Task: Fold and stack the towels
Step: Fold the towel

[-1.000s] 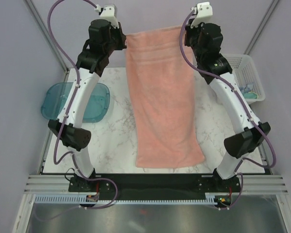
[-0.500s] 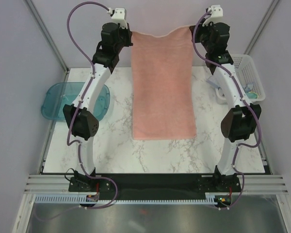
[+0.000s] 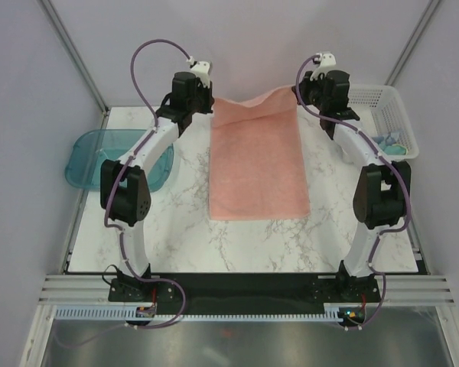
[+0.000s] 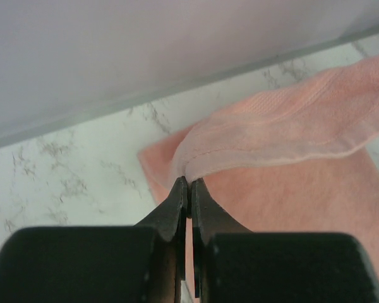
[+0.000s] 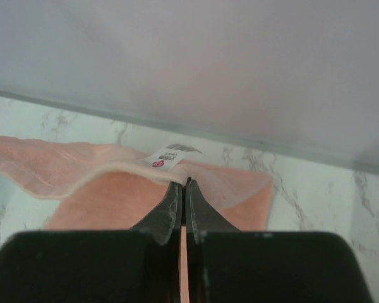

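A salmon-pink towel (image 3: 258,164) lies lengthwise on the marble table, folded, with its top layer held up at the far end. My left gripper (image 3: 212,105) is shut on the towel's far left corner (image 4: 196,161); the jaws pinch the edge (image 4: 188,182). My right gripper (image 3: 297,93) is shut on the far right corner (image 5: 196,169), next to a small white tag (image 5: 169,156). Both grippers hover well above the far edge of the table. A light blue and a yellow-teal towel (image 3: 390,144) lie bunched in the basket.
A translucent teal tray (image 3: 88,155) sits at the left of the table. A white mesh basket (image 3: 380,103) stands at the far right. The grey back wall (image 4: 145,44) is close behind both grippers.
Both grippers have carried the towel's corners down toward the far edge. The hanging towel has laid down onto the table, and its near end has drawn back from the front.
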Action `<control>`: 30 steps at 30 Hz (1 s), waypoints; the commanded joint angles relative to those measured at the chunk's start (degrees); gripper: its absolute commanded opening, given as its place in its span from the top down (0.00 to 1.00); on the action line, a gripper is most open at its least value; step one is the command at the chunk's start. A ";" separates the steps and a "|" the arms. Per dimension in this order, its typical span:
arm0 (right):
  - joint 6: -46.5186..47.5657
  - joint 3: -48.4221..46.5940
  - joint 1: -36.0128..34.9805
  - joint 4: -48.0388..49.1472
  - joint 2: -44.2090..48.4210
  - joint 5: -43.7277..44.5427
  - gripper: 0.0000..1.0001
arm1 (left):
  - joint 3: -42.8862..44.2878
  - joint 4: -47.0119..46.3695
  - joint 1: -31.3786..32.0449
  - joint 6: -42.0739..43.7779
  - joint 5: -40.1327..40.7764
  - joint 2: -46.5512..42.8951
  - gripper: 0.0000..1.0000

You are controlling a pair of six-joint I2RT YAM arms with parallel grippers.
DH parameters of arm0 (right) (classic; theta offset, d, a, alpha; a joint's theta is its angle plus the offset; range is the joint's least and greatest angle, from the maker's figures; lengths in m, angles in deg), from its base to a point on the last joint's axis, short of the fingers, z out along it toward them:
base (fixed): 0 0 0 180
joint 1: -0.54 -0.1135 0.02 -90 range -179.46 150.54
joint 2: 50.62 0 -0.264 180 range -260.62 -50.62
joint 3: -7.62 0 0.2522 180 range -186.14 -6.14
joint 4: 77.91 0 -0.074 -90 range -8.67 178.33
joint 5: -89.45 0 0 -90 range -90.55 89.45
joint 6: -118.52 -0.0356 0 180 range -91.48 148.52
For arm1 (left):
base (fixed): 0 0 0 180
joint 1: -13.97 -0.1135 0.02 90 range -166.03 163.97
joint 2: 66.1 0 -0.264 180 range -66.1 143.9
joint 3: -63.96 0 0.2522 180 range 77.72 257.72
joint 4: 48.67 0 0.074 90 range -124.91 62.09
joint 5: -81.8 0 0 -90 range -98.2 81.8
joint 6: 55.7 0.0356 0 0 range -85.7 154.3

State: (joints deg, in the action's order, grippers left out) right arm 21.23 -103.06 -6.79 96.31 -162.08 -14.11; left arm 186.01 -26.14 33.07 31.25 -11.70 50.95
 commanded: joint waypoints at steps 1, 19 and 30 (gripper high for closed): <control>1.22 5.85 1.09 1.95 9.31 -1.03 1.00 | -7.44 -4.47 0.42 0.94 -3.17 -11.12 0.98; -4.93 38.90 0.92 -14.93 34.98 -6.47 1.00 | -43.93 0.54 7.44 -0.73 -7.66 -34.78 0.98; -9.32 51.38 0.74 -24.25 46.15 -3.23 1.00 | -53.88 5.55 16.76 -6.00 -0.19 -37.95 0.98</control>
State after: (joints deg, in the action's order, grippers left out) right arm 14.63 -54.72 -5.83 73.65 -117.99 -18.03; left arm 133.77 -21.66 48.43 28.54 -15.16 14.49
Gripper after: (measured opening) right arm 0.018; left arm 0.044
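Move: Each hand holds a corner of the towel's raised end, and those corners are bound for the near corners on the table. The near left corner lies about 34 cm back from the left hand, roughly in line sideways, 23 cm below. The near right corner is some 36 cm back and 3 cm right of the right hand, 26 cm below. The teal bin sits about 30 cm left and 10 cm back of the left hand; the white basket stands some 29 cm right of the right hand, level fore and aft. Still pinching the two corners of the raised end, both hands carry it back over the half lying on the table, towards its near edge, about 26 cm. They dip slightly, run nearly level, then sink through the second half, some 12 cm lower overall. The wrists tip down, right nearly 30 degrees, left about 20 while also turning clockwise. ##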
